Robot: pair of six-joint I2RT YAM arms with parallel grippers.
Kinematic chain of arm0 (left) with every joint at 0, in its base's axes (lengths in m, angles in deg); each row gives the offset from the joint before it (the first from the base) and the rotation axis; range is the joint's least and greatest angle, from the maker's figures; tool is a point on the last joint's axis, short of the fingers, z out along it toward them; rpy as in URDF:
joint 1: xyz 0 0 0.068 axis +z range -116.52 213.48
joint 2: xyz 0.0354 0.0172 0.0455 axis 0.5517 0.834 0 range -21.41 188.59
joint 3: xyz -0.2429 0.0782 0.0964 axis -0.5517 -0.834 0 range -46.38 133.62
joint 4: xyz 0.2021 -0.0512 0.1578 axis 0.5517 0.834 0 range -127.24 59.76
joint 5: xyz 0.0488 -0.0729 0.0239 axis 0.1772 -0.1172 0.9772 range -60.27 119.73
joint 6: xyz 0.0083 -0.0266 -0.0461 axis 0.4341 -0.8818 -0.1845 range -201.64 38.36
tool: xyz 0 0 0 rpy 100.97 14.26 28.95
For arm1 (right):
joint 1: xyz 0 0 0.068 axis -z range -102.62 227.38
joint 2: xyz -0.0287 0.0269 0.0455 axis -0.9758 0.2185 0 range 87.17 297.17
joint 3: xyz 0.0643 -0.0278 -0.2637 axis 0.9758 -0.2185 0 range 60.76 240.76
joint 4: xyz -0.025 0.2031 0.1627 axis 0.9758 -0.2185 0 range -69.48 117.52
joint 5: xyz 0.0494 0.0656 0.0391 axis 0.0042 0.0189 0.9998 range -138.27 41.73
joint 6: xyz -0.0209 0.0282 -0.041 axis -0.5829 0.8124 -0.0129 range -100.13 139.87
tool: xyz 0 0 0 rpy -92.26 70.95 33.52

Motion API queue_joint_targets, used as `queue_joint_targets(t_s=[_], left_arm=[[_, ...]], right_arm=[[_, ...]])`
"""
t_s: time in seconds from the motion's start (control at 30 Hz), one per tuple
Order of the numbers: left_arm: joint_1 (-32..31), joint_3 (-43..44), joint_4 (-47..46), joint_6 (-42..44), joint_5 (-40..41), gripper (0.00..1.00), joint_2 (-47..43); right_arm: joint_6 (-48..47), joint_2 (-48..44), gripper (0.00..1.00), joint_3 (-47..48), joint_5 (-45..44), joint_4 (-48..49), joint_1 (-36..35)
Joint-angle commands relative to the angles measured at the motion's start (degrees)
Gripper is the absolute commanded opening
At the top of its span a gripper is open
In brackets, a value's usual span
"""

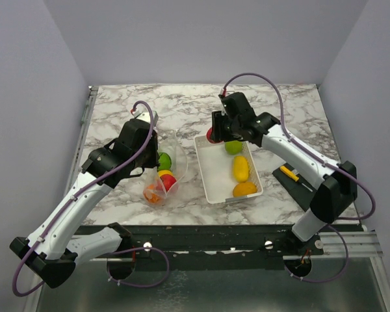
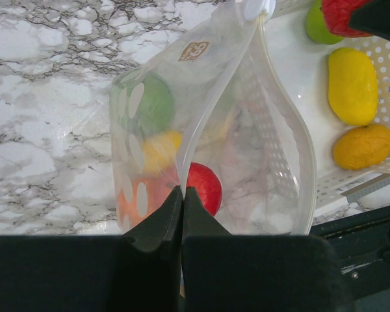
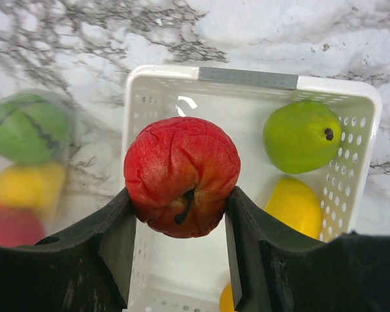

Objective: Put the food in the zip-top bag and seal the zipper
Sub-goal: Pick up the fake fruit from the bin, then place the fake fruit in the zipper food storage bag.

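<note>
The zip-top bag (image 1: 171, 151) (image 2: 247, 130) stands on the marble with its mouth gaping. My left gripper (image 1: 156, 143) (image 2: 182, 192) is shut on one side of its rim, where the zipper (image 2: 304, 149) runs. Inside the bag lie a dark green fruit (image 2: 153, 104), a yellow one (image 2: 159, 149), a red one (image 2: 203, 185) and an orange one (image 2: 133, 198). My right gripper (image 1: 214, 135) (image 3: 179, 195) is shut on a red apple-like fruit (image 3: 181, 172), held above the far left corner of the white basket (image 1: 203, 170) (image 3: 247, 77).
In the basket lie a light green pear (image 1: 233, 147) (image 3: 302, 135), a yellow fruit (image 1: 240, 168) and an orange fruit (image 1: 244, 189). A black pad with a yellow-handled tool (image 1: 291, 174) lies right of the basket. Grey walls close in three sides.
</note>
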Motion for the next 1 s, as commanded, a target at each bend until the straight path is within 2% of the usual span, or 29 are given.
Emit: queue_joint_targets(t_s=[0.0,0.27,0.53,0.77,0.97], left_arm=[[-0.02,0.36,-0.03,0.48,0.96,0.0,-0.26],[-0.03,1.23,0.31,0.5,0.99,0.0,0.28],[-0.02,2.02,0.78,0.59,1.37,0.0,0.76],[-0.09,2.66,1.02,0.61,1.34,0.0,0.8],[-0.02,3.05,1.35,0.57,1.38,0.0,0.65]], right_arm=[[-1.4,-6.53,0.26,-1.87,6.29,1.96,-1.71],[-0.66,-13.73,0.24,-0.17,14.07,1.7,-4.73],[-2.31,-15.8,0.23,2.77,14.28,2.32,-11.89],[-3.47,-13.7,0.23,5.03,13.05,3.68,-17.79],[-3.98,-7.67,0.23,9.29,9.04,0.94,-21.41]])
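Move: From the right hand, already holding the red apple, the mouth of the clear bag lies about 14 cm to the left and 8 cm back, at nearly the same height. The bin's middle is some 5 cm back and 4 cm right, 14 cm below, with the green pear in it about 3 cm ahead and 7 cm right. The watermelon inside the bag is about 18 cm left, 2 cm back. For the left hand, the mouth opens some 5 cm ahead, 6 cm right, slightly below. Back and up, steepest at first and then swinging left, the right hand carries the red apple from over the bin to above the near side of the bag's mouth, about 15 cm back, 14 cm up and 11 cm left. Its wrist turns some 30 degrees counter-clockwise, left side rising, with the grip kept; the left fingers stay pinched on the bag's edge. ##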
